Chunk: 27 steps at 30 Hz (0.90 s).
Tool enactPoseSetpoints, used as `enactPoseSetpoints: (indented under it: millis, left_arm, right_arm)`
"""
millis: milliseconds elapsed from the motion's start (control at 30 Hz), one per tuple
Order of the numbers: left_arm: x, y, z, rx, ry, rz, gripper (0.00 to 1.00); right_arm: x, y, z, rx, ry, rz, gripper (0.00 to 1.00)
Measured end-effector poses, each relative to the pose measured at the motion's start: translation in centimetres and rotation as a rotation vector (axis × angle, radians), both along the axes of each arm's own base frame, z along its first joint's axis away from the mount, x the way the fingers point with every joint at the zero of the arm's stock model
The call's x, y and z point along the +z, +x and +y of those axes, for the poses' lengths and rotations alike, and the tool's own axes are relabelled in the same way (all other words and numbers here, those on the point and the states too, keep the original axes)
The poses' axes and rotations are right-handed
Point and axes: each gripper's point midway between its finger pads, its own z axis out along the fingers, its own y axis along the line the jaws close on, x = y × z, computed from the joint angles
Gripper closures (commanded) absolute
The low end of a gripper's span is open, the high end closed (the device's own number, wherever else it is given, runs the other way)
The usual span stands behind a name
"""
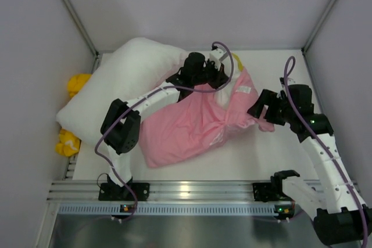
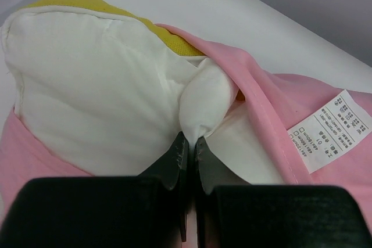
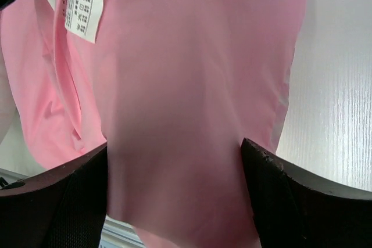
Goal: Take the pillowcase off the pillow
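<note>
The pink pillowcase [image 1: 180, 129] lies mid-table with the pillow inside. Its white label [image 1: 244, 89] faces up at the open far-right end. In the left wrist view the white pillow [image 2: 99, 97] with its yellow band [image 2: 168, 36] bulges out of the pink case [image 2: 273, 114]. My left gripper [image 1: 220, 82] is shut on a pinch of the pillow's white fabric [image 2: 200, 100]. My right gripper [image 1: 256, 114] is open, and a fold of the pillowcase [image 3: 174, 97] hangs between its fingers [image 3: 296, 196].
A plain white pillow [image 1: 125, 76] lies at the back left, touching the pink case. Yellow cloths [image 1: 77, 83] sit by the left wall. A metal rail [image 1: 186, 191] runs along the near edge. Walls close in left, right and behind.
</note>
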Motion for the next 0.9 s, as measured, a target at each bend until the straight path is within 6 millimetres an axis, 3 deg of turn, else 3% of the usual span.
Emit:
enactPoseSetpoints:
  millis: [200, 300, 367, 500, 733, 900]
  left_arm:
    - [0.1, 1.3, 1.9, 0.023, 0.0, 0.017, 1.0]
    - [0.2, 1.7, 2.3, 0.031, -0.004, 0.019, 1.0]
    - [0.2, 1.8, 2.4, 0.035, -0.008, 0.025, 1.0]
    - [0.3, 2.1, 2.8, 0.046, -0.014, 0.031, 1.0]
    - [1.5, 3.4, 4.6, 0.103, -0.042, 0.045, 1.0]
    - [2.0, 6.4, 8.1, 0.232, -0.1, 0.108, 1.0]
  right_arm:
    - [0.3, -0.2, 0.4, 0.025, 0.014, -0.01, 0.31]
    - [0.9, -0.6, 0.6, 0.039, 0.027, -0.032, 0.43]
    - [1.3, -0.8, 0.7, 0.043, 0.03, -0.05, 0.57]
    - [1.6, -1.1, 0.7, 0.051, 0.03, -0.061, 0.99]
    - [1.6, -1.4, 0.8, 0.052, 0.035, -0.056, 1.0]
    - [2.1, -2.4, 0.6, 0.053, 0.035, -0.07, 1.0]
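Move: Right hand: the loose tail of the pink pillowcase hangs between and just under its open fingers, about 2 cm back, 1 cm to the right and 2 cm below; the case's care label is about 10 cm ahead, 6 cm left and 3 cm lower. From the left hand, clenched on the inner pillow's white cover, the tail lies about 17 cm back and 16 cm right; the yellow edge is 7 cm ahead, 5 cm right; the big pillow's far corner is 10 cm ahead, 15 cm left, lower. Forward and to its left, the left hand draws the white cover it keeps pinched about 10 cm, slowly at first and faster at the end, rising slightly and turning some 15 degrees counter-clockwise. Meanwhile the right hand shuts fully from wide open on the pillowcase's pink tail, easing only about 2 cm up and 2 cm back. ##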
